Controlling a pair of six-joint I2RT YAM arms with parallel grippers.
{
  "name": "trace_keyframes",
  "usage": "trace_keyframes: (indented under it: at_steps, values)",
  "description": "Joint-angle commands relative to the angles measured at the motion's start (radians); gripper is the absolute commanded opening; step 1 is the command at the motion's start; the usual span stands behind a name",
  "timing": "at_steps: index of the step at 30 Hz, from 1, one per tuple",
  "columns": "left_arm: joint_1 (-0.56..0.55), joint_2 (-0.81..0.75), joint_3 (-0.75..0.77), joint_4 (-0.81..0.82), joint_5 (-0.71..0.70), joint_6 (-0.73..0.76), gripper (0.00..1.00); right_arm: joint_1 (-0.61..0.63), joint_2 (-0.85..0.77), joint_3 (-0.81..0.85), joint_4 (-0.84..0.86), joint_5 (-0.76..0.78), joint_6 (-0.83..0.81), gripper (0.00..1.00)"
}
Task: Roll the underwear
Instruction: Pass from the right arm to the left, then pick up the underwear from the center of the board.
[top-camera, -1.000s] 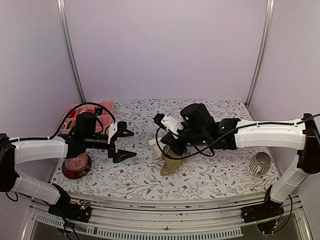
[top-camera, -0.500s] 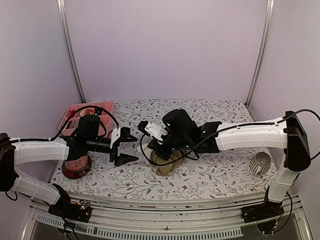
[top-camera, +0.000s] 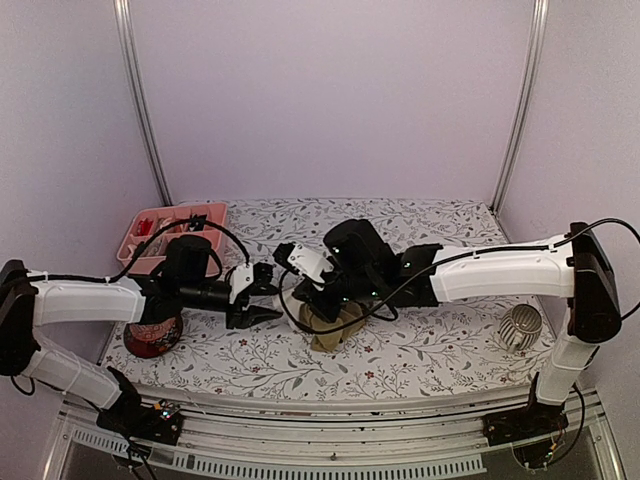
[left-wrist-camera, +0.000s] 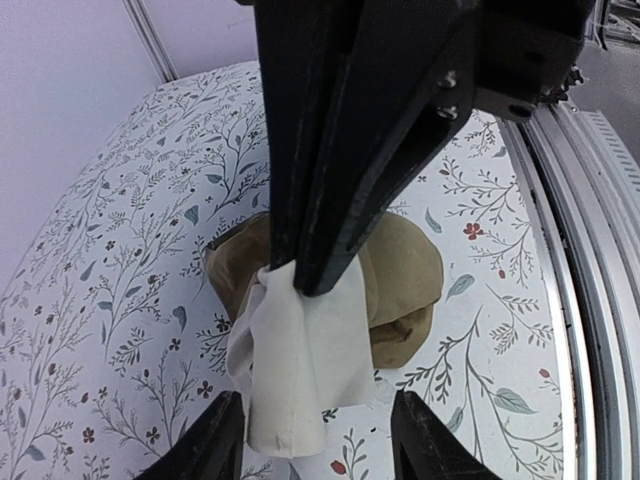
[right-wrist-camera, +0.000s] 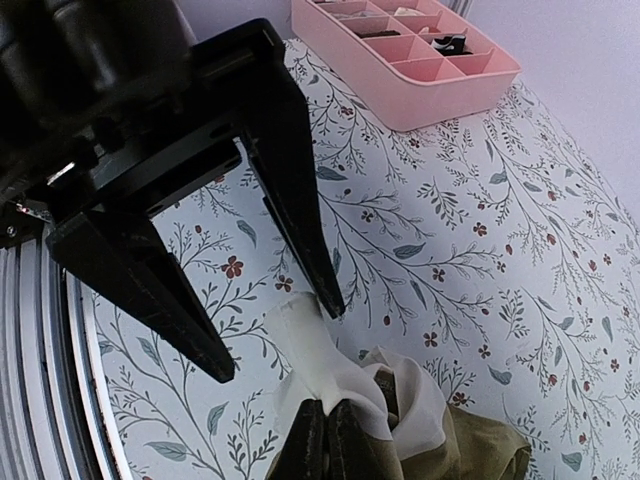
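Observation:
The tan-beige underwear hangs bunched from my right gripper above the flowered table, seen close in the left wrist view and low in the right wrist view. Its pale band is pulled out to the left. My right gripper is shut on that band near the bunch, and its black body fills the top of the left wrist view. My left gripper is open, a finger on each side of the band's free end. In the right wrist view the left gripper straddles the band tip.
A pink compartment tray stands at the back left, also in the right wrist view. A dark red round thing sits under my left arm. A silvery ribbed object stands at the right. Metal rails run along the near edge.
My right gripper has carried the band and bunch leftward. My left gripper has moved right to meet it, and its jaws have narrowed around the band's end.

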Motion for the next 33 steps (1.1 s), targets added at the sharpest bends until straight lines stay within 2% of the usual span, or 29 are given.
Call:
trace_keyframes:
  at_steps: [1, 4, 7, 9, 14, 15, 17, 18, 21, 26, 33]
  values:
    - [-0.017, 0.005, -0.007, 0.042, -0.035, -0.008, 0.45, 0.016, 0.024, 0.029, 0.021, -0.024, -0.006, 0.02]
    - [-0.019, 0.011, -0.007, 0.051, -0.043, -0.011, 0.35, 0.021, 0.033, 0.033, 0.019, -0.033, -0.010, 0.02]
    - [-0.021, 0.022, -0.003, 0.051, -0.056, -0.012, 0.12, 0.025, 0.037, 0.037, 0.018, -0.034, -0.014, 0.02]
    - [-0.023, 0.027, -0.001, 0.048, -0.058, -0.010, 0.00, 0.027, 0.036, 0.037, 0.018, -0.030, -0.013, 0.02]
    - [-0.026, 0.024, 0.003, 0.034, -0.067, -0.007, 0.00, 0.026, 0.022, 0.030, 0.014, -0.012, -0.012, 0.05]
    - [-0.027, 0.021, 0.000, 0.043, -0.081, -0.014, 0.00, 0.026, 0.018, 0.029, 0.007, -0.001, -0.008, 0.13]
    - [-0.025, 0.010, -0.005, 0.061, -0.121, -0.032, 0.00, 0.026, 0.000, 0.018, -0.012, 0.035, 0.005, 0.39]
    - [-0.025, 0.000, -0.009, 0.071, -0.141, -0.036, 0.00, 0.026, -0.014, 0.003, -0.019, 0.049, 0.014, 0.47]
    - [-0.021, -0.030, -0.023, 0.081, -0.167, -0.032, 0.00, 0.028, -0.087, -0.083, -0.015, 0.085, 0.069, 0.61]
    - [-0.019, -0.056, -0.040, 0.090, -0.153, -0.022, 0.00, 0.028, -0.182, -0.242, -0.019, 0.094, 0.183, 0.65]
    - [-0.019, -0.034, -0.029, 0.085, -0.160, -0.025, 0.00, 0.111, -0.181, -0.349, 0.034, 0.132, 0.251, 0.61]
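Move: The left gripper, half open, already has the white waistband end between its fingers, about 1 cm to the right of its hand point. That end lies some 5 cm left of the right hand and about 3 cm below it; the tan cloth hangs about 9 cm below the right hand, 4 cm to its right and 2 cm back. From the left hand, the pink organizer stands roughly 28 cm ahead and 30 cm left, the red bowl about 3 cm ahead and 30 cm left, both some 10 cm lower. While the right hand, still gripping the underwear, eases about 1 cm back and down, the left fingers close fully on the white waistband end, and only then do the right fingers open to a little over half and let the cloth go. The right hand then draws away to the right by about 7 cm, soon also sinking and pulling back, its fingers tipping down some 10 degrees, while the left keeps its pinch and drifts nearly 2 cm forward and slightly up. ##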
